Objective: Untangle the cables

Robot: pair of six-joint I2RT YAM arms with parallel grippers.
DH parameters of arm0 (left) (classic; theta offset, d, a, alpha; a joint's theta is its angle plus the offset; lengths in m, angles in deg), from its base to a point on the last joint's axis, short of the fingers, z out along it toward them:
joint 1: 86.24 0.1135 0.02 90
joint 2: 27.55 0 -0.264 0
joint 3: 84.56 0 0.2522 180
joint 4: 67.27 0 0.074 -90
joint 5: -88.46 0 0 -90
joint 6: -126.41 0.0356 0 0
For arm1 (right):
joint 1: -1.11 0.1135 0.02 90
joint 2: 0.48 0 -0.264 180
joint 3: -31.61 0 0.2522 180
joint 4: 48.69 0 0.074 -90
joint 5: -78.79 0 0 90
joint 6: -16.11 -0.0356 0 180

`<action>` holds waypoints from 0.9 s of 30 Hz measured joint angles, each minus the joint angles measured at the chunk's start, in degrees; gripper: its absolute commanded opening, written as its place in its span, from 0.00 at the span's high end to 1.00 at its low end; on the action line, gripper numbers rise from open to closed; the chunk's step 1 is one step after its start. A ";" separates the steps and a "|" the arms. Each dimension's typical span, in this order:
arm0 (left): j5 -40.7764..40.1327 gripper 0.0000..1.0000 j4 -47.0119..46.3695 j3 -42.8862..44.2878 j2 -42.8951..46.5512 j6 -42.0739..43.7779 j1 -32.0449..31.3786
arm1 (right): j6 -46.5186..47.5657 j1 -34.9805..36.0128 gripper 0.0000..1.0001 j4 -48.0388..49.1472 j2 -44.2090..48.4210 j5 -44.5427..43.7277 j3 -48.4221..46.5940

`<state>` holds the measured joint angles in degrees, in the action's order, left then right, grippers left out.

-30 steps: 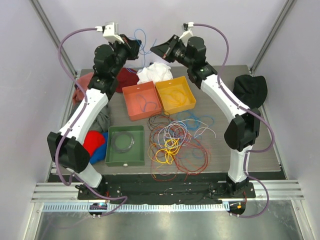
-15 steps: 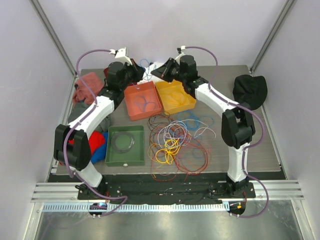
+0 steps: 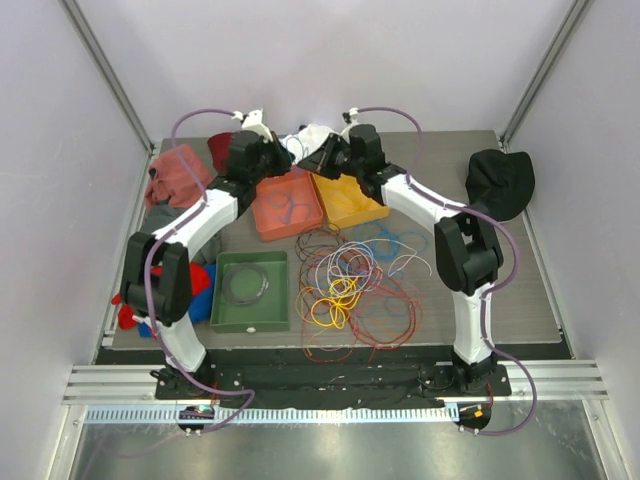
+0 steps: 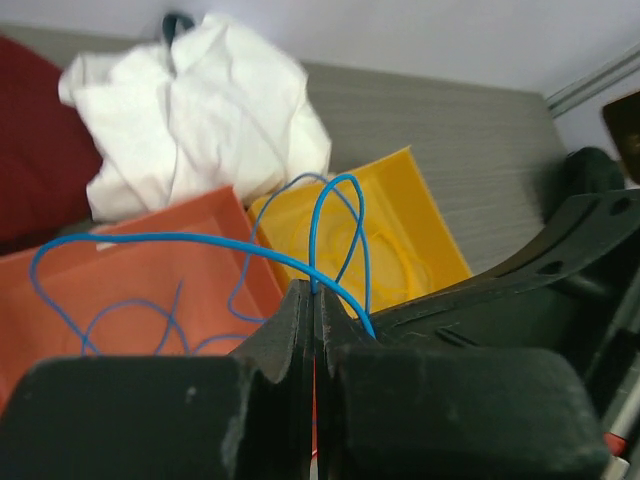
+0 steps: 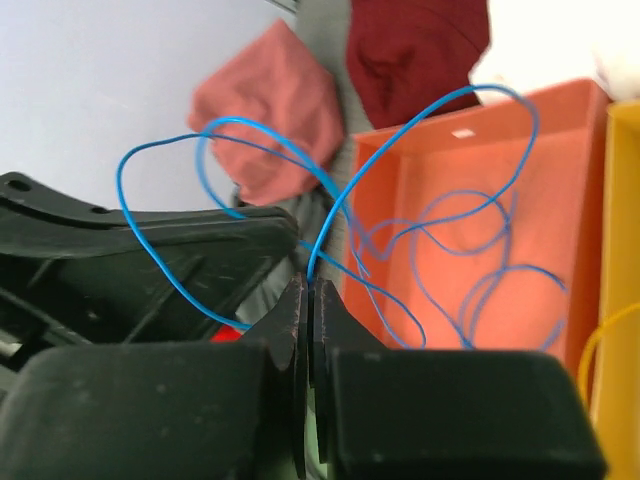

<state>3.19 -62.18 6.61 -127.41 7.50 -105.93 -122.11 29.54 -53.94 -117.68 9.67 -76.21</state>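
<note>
Both grippers meet over the back of the orange tray [image 3: 262, 220]. My left gripper [image 3: 284, 160] [image 4: 317, 292] is shut on a thin blue cable [image 4: 200, 238]. My right gripper [image 3: 318, 160] [image 5: 310, 285] is shut on the same blue cable [image 5: 400, 130], close beside the left one. Its loops are in the air above the orange tray [image 4: 120, 290] [image 5: 480, 190]. The tangle of red, yellow, white, orange and blue cables [image 3: 350, 285] lies on the table in front of the trays.
A yellow tray [image 3: 375, 205] stands right of the orange one, a green tray [image 3: 228, 310] with a dark coil at front left. White cloth [image 3: 305, 138], pink cloth [image 3: 180, 170] and dark red cloth [image 5: 410, 50] lie at the back, black cloth [image 3: 500, 180] at right.
Both arms have come down and inward from high at the back, carrying the blue cable with them; its loops are still in the air above the orange tray. Both grippers stayed shut.
</note>
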 measured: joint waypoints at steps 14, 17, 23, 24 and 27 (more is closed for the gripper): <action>-2.62 1.00 6.93 -1.49 -5.60 -0.96 0.24 | 8.07 1.88 0.44 -13.60 -5.53 -1.97 -1.86; -3.23 1.00 7.76 -2.95 -4.94 -0.92 0.48 | 9.75 2.95 0.40 -15.89 -5.25 -3.58 -2.91; -5.73 1.00 13.03 -3.23 -3.67 -0.59 0.74 | 13.68 5.62 0.37 -22.21 -1.16 -10.05 -3.08; -6.25 1.00 14.47 -2.78 -3.65 -0.48 0.74 | 14.51 5.97 0.37 -23.39 -0.04 -11.52 -3.13; -7.78 1.00 19.54 -0.55 -3.67 -0.22 0.74 | 16.52 6.80 0.37 -26.01 2.51 -14.93 -3.82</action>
<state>-4.59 -42.64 6.06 -131.08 7.28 -105.18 -105.59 36.34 -79.95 -115.17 -5.26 -80.04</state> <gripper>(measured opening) 0.012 0.629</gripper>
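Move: The red box, the place the blue cable is being lowered to, has its middle about 5 cm ahead of the left hand, 3 cm to its left and 21 cm below. From the right hand it is some 7 cm ahead, 6 cm left and 19 cm below. The yellow box lies about 15 cm right and 10 cm ahead of the left hand, the green box some 20 cm back and 9 cm left of it. Downward together go both hands with the blue cable over the red box: the left sinks about 11 cm, drifting back and left as its fingers tip down some 20 degrees, still pinching the cable. The right drops about 9 cm, opens wide and lets its part go, then rises 4 cm, easing back with its fingers tipping down. ##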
